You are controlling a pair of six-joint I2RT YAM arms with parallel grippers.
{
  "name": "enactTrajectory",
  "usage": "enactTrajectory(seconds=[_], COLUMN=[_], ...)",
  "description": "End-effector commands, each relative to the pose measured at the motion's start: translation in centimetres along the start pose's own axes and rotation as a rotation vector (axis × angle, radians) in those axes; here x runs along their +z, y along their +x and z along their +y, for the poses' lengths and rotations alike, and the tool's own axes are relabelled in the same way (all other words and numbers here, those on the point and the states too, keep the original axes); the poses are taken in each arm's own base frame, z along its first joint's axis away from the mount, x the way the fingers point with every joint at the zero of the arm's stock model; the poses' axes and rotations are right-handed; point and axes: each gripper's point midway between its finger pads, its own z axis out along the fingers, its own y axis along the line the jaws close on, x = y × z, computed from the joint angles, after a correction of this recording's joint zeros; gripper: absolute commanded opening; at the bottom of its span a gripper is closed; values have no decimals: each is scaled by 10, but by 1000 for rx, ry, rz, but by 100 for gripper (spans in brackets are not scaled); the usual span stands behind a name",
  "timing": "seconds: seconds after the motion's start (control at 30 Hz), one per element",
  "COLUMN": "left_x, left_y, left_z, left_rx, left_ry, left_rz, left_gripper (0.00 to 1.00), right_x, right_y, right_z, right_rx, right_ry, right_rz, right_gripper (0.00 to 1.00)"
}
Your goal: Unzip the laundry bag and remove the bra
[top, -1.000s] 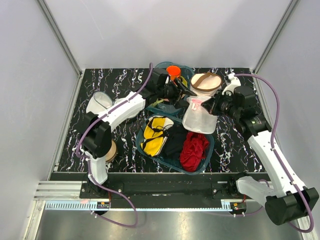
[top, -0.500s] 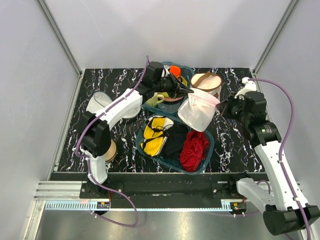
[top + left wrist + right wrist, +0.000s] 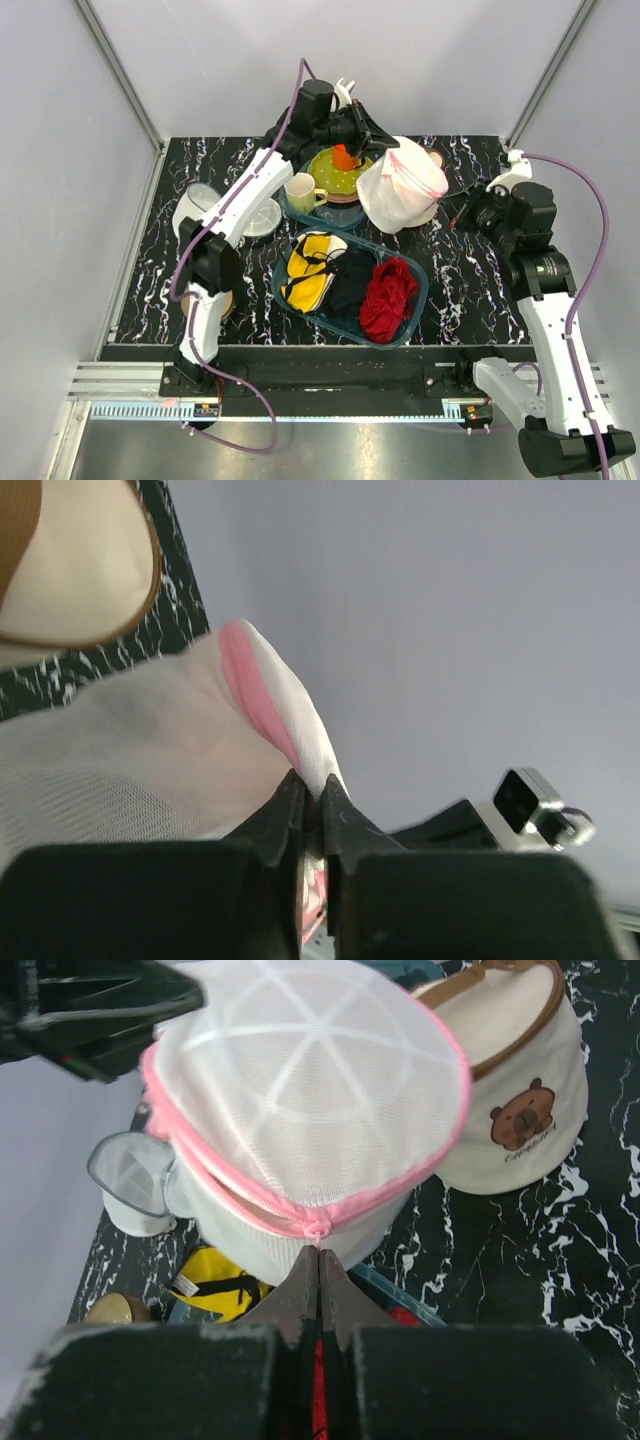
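Observation:
The laundry bag point(image 3: 402, 192), a rounded white mesh pouch with pink zip trim, hangs in the air between both grippers above the back of the table. My left gripper point(image 3: 373, 140) is shut on the bag's rim next to the pink trim point(image 3: 250, 685), and mesh is pinched between its fingertips point(image 3: 340, 805). On the right, my right gripper point(image 3: 319, 1252) is shut on the small pink zip pull point(image 3: 321, 1228) at the bag's near side. The zip point(image 3: 240, 1195) shows a narrow gap to the left of the pull. The bra is hidden.
A cream basket with brown trim and a bear face point(image 3: 515, 1100) stands behind the bag. Below lies a blue tray point(image 3: 415, 305) holding yellow, black and red cloths. A green plate with an orange cup point(image 3: 342, 160), a mug point(image 3: 300, 190) and a white mesh pouch point(image 3: 200, 205) sit to the left.
My left gripper shut on the bag's rim and raised it up and back. The right gripper drew back to the right with the zip pull. The bag rose higher.

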Motion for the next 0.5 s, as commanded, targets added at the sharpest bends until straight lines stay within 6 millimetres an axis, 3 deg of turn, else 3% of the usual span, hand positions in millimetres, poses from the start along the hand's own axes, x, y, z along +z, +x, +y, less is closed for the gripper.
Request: enactTrajectory(seconds=[0.0, 0.03, 0.1, 0.17, 0.2, 0.37, 0.47], left_x=[27, 38, 37, 27, 25, -9, -9], left_y=[-17, -16, -9, -9, -6, 0, 20], left_z=[3, 17, 22, 23, 39, 22, 16], left_rx=[164, 186, 206, 277, 276, 391, 389], left_ry=[11, -8, -10, -47, -88, -131, -107], left_rz=[-34, -18, 23, 0, 7, -23, 27], left_gripper=[51, 62, 80, 88, 90, 90, 88], right_x=[-1, 2, 8, 17, 20, 40, 47], right_y=[-16, -15, -8, 5, 11, 50, 60], right_z=[13, 4, -12, -33, -40, -70, -85], right_rx=[30, 39, 47, 52, 48, 69, 75], right_ry=[-48, -3, 58, 132, 154, 235, 288], right_rz=[-46, -52, -52, -36, -23, 74, 91], right_gripper=[0, 0, 0, 0, 0, 0, 0])
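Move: My left hand pinches one end of the laundry bag's rim; the bag's middle lies about 5 cm back from this hand, 2 cm right and 6 cm below. The bear bag stands roughly 3 cm ahead, 5 cm right and 26 cm lower, the dish tray 2 cm ahead and 11 cm left. My right hand pinches the zip end: the laundry bag's middle is some 4 cm ahead and 6 cm left, slightly lower, and the clothes basket 10 cm back, 17 cm left, far below. I open my left fingers wide and let go of the laundry bag's rim, pushing a few centimetres forward and right, then sinking about 9 cm while easing back, wrist rolling some 15 degrees. My right hand keeps its pinch on the pink zip end and lowers it about 10 cm, drifting slightly right and forward as the fingers tip down. ##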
